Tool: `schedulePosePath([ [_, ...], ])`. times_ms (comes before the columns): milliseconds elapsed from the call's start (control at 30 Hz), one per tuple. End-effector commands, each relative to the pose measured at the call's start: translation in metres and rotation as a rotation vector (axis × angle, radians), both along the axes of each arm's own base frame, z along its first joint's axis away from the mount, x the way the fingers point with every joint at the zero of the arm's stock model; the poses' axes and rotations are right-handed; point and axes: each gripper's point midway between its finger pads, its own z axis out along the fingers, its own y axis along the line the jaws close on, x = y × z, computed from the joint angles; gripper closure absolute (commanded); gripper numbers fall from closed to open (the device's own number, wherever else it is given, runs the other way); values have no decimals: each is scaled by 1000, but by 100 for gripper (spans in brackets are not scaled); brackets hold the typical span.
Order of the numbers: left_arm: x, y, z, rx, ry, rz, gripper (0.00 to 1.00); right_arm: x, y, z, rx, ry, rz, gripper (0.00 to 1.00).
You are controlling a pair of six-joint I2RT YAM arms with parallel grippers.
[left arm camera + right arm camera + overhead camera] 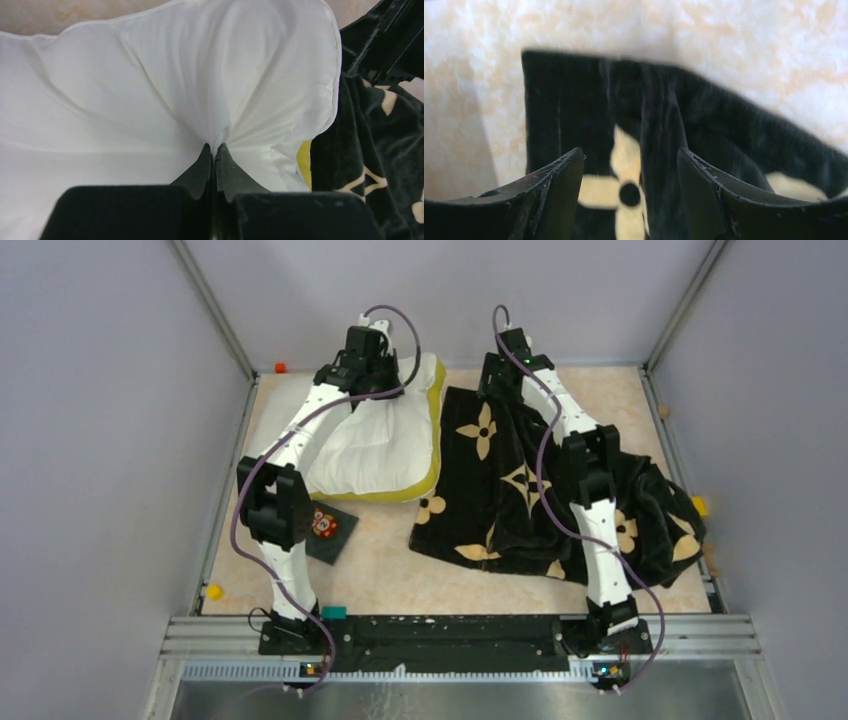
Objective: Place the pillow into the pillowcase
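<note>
The white pillow point(375, 445) with its yellow edge band lies at the back left of the table. My left gripper point(372, 362) is at its far end, shut on a pinch of the pillow's point(165, 95) white fabric, which puckers into the left gripper's point(214, 149) tips. The black pillowcase point(520, 490) with cream flower motifs is spread to the right of the pillow. My right gripper point(497, 380) hovers over its far left corner. In the right wrist view that gripper point(630, 157) stands open, a fold of pillowcase point(659, 130) rising between the fingers without being clamped.
A small dark card point(328, 528) with a picture lies by the left arm in front of the pillow. Small coloured bits sit at the table's edges: yellow point(214, 591), orange point(281, 368), yellow point(699, 506). A green tab point(333, 612) sits on the front rail. Grey walls enclose the table.
</note>
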Motion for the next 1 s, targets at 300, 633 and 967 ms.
schedulePosePath([
  [300, -21, -78, 104, -258, -166, -219, 100, -147, -10, 49, -96, 1, 60, 40],
  [633, -23, -111, 72, -299, -82, -254, 100, -136, -11, -12, -157, 99, 74, 48],
  [967, -26, -120, 38, -285, -19, -271, 100, -135, -49, -19, -115, 123, -6, 70],
])
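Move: The pillowcase fold that the right hand goes for lies about 15 cm back, 4 cm to its right and 6 cm lower; the upper flower on the case is 7 cm back and 1 cm left of this hand. From the left hand, which holds the pillow's top cover, that flower is some 19 cm right, 4 cm back and 18 cm below, the fold some 25 cm right and 10 cm back, and the pillow's yellow right edge 8 cm right, 5 cm back, 12 cm below. The pillow, still pinched by its white cover, is drawn by the left hand about 11 cm right and slightly back over the pillowcase, lifted some 5 cm on the way and then let down again as the wrist turns about 13 degrees clockwise. Meanwhile the right hand, already open, swings back 15 cm in a low arc, dips onto the pillowcase past its upper flower and, edging right, narrows its fingers on both sides of the fold. ##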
